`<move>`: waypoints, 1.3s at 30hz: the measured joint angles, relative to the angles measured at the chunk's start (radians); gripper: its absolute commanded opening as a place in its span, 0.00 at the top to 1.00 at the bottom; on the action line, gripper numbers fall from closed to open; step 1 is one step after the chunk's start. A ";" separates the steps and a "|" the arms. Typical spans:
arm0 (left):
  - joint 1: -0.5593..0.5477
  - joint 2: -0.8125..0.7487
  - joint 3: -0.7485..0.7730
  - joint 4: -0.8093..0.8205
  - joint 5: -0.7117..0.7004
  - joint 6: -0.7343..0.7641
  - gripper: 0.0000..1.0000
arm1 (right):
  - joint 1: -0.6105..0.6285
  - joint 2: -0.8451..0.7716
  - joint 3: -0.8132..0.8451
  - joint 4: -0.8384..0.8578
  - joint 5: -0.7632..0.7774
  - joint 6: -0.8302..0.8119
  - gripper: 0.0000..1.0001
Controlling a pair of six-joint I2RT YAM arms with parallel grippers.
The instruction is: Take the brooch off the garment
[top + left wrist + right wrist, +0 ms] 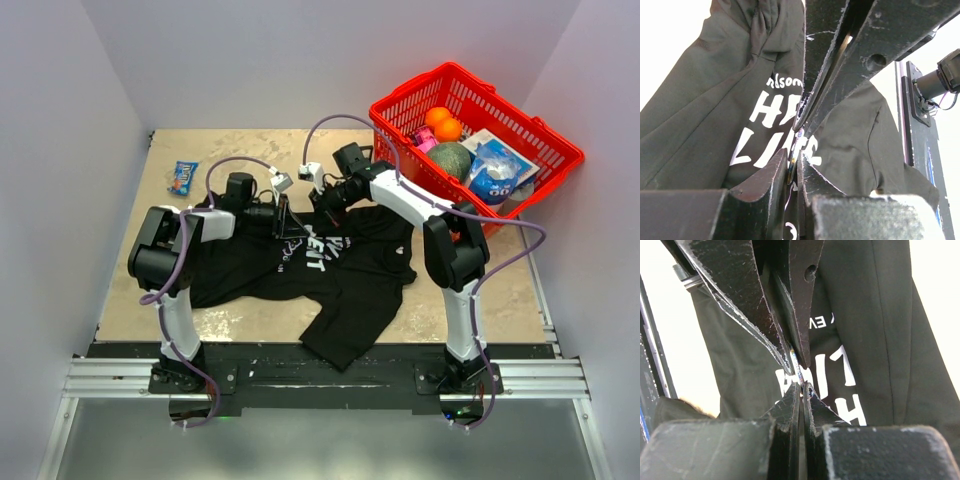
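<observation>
The garment, a black T-shirt with white lettering, lies spread on the table under both arms. The brooch shows edge-on as a thin silvery sliver above the lettering. My left gripper is shut on its near edge. My right gripper comes in from the opposite side, its jaws pressed together at the brooch's other edge. In the top view the left gripper and the right gripper meet tip to tip over the shirt's chest, and the brooch is too small to make out there.
A red plastic basket with oranges, a green melon and packets stands at the back right. A blue snack packet lies at the back left. White walls enclose the table on three sides.
</observation>
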 measured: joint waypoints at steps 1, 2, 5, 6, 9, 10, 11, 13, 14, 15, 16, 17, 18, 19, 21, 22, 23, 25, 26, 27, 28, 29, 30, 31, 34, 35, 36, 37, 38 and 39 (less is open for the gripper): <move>0.000 0.000 0.001 0.001 -0.001 -0.005 0.93 | 0.000 0.000 0.000 0.000 0.000 -0.001 1.00; 0.000 0.000 0.002 0.002 -0.002 -0.008 0.92 | 0.000 0.000 0.000 0.001 0.000 -0.002 1.00; 0.000 0.002 0.003 0.007 -0.003 -0.018 0.64 | -0.002 0.000 0.000 0.003 0.000 -0.004 1.00; 0.000 0.002 0.003 0.008 -0.003 -0.026 0.55 | -0.002 0.000 0.000 0.003 -0.001 -0.003 1.00; 0.000 -0.001 0.004 0.010 -0.002 -0.034 0.49 | -0.002 0.000 0.000 0.003 -0.004 0.000 1.00; 0.002 -0.005 0.004 0.002 0.002 -0.031 0.48 | -0.002 0.000 0.000 0.003 -0.003 0.002 1.00; 0.003 -0.014 0.004 -0.017 0.003 -0.015 0.47 | -0.002 0.000 0.000 0.003 -0.003 0.004 1.00; 0.009 -0.040 0.016 -0.095 0.006 0.035 0.44 | -0.002 0.000 0.000 0.008 -0.001 0.005 1.00; 0.014 -0.056 0.036 -0.157 0.007 0.084 0.44 | -0.002 0.000 0.000 0.010 0.000 0.006 1.00; 0.018 -0.067 0.054 -0.206 0.004 0.117 0.43 | -0.002 0.000 0.000 0.012 0.002 0.004 1.00; 0.027 -0.080 0.079 -0.266 0.002 0.160 0.43 | -0.002 0.000 0.000 0.015 0.005 0.003 1.00; 0.033 -0.089 0.092 -0.297 -0.001 0.182 0.43 | -0.002 0.000 0.000 0.018 0.008 -0.001 1.00; 0.043 -0.101 0.098 -0.322 -0.008 0.198 0.43 | -0.002 0.000 0.000 0.019 0.010 -0.006 1.00; 0.053 -0.115 0.098 -0.338 -0.020 0.204 0.44 | -0.002 0.000 0.000 0.020 0.014 -0.016 1.00; 0.076 -0.130 0.093 -0.359 -0.061 0.192 0.45 | -0.002 0.000 0.000 0.024 0.025 -0.036 1.00; 0.087 -0.130 0.092 -0.363 -0.082 0.180 0.45 | -0.002 0.000 0.000 0.029 0.029 -0.046 1.00; 0.096 -0.130 0.090 -0.369 -0.103 0.171 0.45 | -0.002 0.000 0.000 0.035 0.030 -0.053 1.00; 0.109 -0.130 0.087 -0.380 -0.139 0.148 0.45 | -0.002 0.000 0.000 0.054 0.032 -0.063 1.00; 0.113 -0.130 0.086 -0.381 -0.153 0.141 0.45 | -0.002 0.000 0.000 0.062 0.033 -0.065 1.00; 0.114 -0.130 0.086 -0.385 -0.171 0.131 0.45 | -0.002 0.000 -0.002 0.073 0.033 -0.065 1.00; 0.114 -0.129 0.087 -0.388 -0.187 0.124 0.46 | -0.002 0.000 -0.003 0.084 0.033 -0.065 1.00; 0.113 -0.124 0.089 -0.399 -0.201 0.123 0.46 | -0.002 0.000 -0.006 0.095 0.033 -0.064 1.00; 0.113 -0.116 0.097 -0.420 -0.217 0.123 0.46 | -0.002 0.000 -0.010 0.107 0.033 -0.064 1.00; 0.112 -0.099 0.109 -0.439 -0.234 0.123 0.46 | -0.002 0.000 -0.013 0.115 0.033 -0.064 1.00; 0.113 -0.033 0.151 -0.496 -0.283 0.125 0.47 | -0.002 0.000 -0.039 0.149 0.037 -0.063 1.00; 0.113 -0.019 0.154 -0.505 -0.294 0.125 0.47 | -0.001 0.000 -0.051 0.159 0.040 -0.063 1.00; 0.113 -0.006 0.154 -0.520 -0.307 0.127 0.47 | 0.002 0.000 -0.061 0.165 0.047 -0.063 1.00; 0.113 0.006 0.154 -0.539 -0.319 0.129 0.47 | 0.003 0.000 -0.069 0.167 0.053 -0.062 1.00; 0.112 0.013 0.154 -0.553 -0.327 0.131 0.47 | 0.006 0.000 -0.079 0.172 0.057 -0.061 1.00; 0.113 0.015 0.153 -0.564 -0.336 0.132 0.47 | 0.008 0.000 -0.085 0.175 0.060 -0.061 1.00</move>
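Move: The brooch is on edge between both sets of fingertips, shut in the right fingers and still touched by the left: roughly 1 cm right of the left hand and 1 cm below it, and about 1 cm left of the right hand and 1 cm below that. From the left hand, the big white lettering lies some 4 cm back, 2 cm right and 6 cm lower; the small line drawing is around 3 cm back, 3 cm left and 6 cm lower. Leftward and over a low arch goes the left hand: its fingers open to about half and let go of the brooch, back off some 8 cm while rising and edging forward, then sink steeply towards the garment, tipping down and swinging counter-clockwise. The right hand keeps its pinch on the brooch, eases it about 2.5 cm forward with a slight tilt, then lowers it 2 cm. ##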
